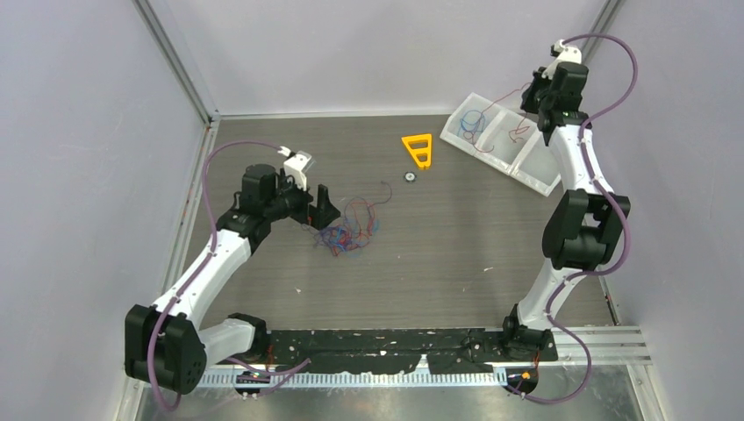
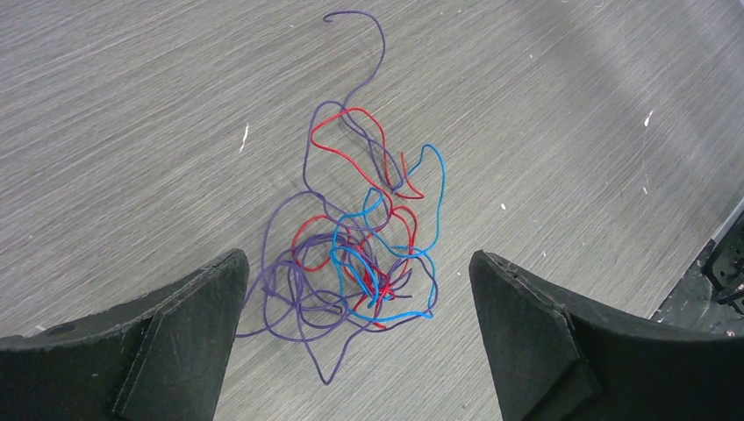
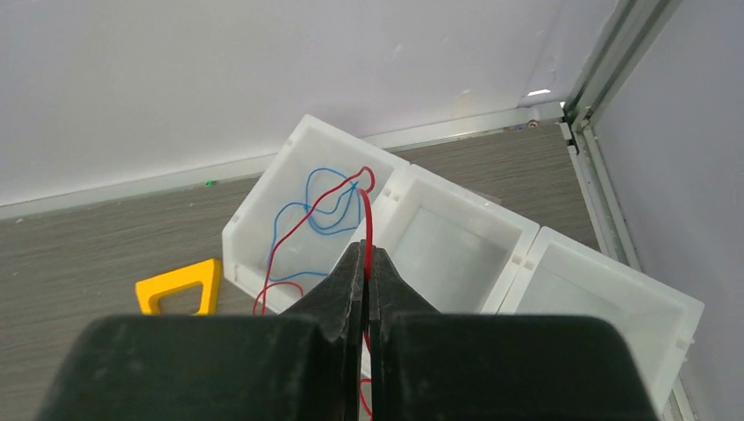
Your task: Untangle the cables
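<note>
The cables (image 2: 368, 254) lie as a tangled clump of thin red, blue and purple wires on the grey table, with one purple end curling away from it. My left gripper (image 2: 358, 256) hangs over the clump's near side, open, with nothing between its fingers. In the top view this left gripper (image 1: 329, 210) sits just left of the clump (image 1: 353, 230). My right gripper (image 3: 367, 250) is shut on a red wire (image 3: 366, 215), raised above the white bin. The wire loops down into the bin's left compartment, where a blue wire (image 3: 320, 210) lies. The right gripper (image 1: 532, 95) is at the far right.
A white three-compartment bin (image 1: 535, 171) stands tilted at the back right, by the enclosure walls. A yellow triangle (image 1: 419, 149) and a small round piece (image 1: 409, 176) lie between the bin and the clump. In the right wrist view the triangle (image 3: 180, 285) is left of the bin (image 3: 250, 219).
</note>
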Robot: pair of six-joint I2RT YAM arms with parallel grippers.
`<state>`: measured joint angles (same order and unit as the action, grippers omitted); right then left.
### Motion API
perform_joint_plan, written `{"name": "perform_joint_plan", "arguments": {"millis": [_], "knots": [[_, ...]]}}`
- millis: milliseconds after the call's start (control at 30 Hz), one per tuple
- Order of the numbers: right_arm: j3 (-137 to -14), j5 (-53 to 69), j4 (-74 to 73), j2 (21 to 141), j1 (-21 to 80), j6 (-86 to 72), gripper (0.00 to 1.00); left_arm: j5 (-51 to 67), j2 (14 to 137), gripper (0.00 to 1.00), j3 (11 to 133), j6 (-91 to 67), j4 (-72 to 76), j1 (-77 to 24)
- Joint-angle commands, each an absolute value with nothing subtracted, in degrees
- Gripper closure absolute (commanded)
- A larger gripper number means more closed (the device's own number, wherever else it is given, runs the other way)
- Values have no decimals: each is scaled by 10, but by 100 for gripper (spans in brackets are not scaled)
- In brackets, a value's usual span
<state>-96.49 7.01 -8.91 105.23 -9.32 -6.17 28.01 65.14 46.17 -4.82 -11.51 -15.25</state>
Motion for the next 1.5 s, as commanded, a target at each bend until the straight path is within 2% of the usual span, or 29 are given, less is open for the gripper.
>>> {"name": "perform_joint_plan", "arguments": {"millis": [0,133,433,900,1133,1467], "knots": [[-1024,4,-42,1068,-94,-67,95,269,654,1,493,-28,-126,-149],[-1039,-18,-22,1071,-106,-69,95,265,660,1,493,-27,-129,-149],[-1037,21,-5,1049,-123,-65,95,264,671,1,491,-34,-119,-149],[-1065,13,29,1170,-117,-101,95,260,679,0,504,-20,-149,-149],[-1029,-15,82,1208,-110,-129,94,256,679,0,507,-9,-167,-146],[-1004,12,106,1248,-111,-138,95,249,689,1,517,-5,-178,-141]]}}
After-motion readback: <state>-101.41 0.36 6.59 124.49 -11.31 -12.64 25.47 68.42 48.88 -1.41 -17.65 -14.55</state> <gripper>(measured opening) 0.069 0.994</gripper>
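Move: The middle compartment of the white bin, where the red cable in the closed right fingers is being taken, lies roughly 9 cm ahead, 7 cm to the right and 25 cm below that hand. The left compartment, with the blue cable, is about 14 cm ahead and 4 cm left; the right compartment about 5 cm ahead and 18 cm right; the yellow triangle some 8 cm ahead and 17 cm left. From the left hand, the middle compartment is about 28 cm ahead, 42 cm right and 15 cm below. The red cable, still pinched and trailing across the left and middle compartments, is carried about 5 cm right by the right hand, with a rise of some 4 cm after a slight dip. That hand then pushes forward and sinks roughly 14 cm towards the middle compartment, having turned about 10 degrees clockwise, fingers kept shut. The open left hand eases down about 2 cm near the remaining tangle. ##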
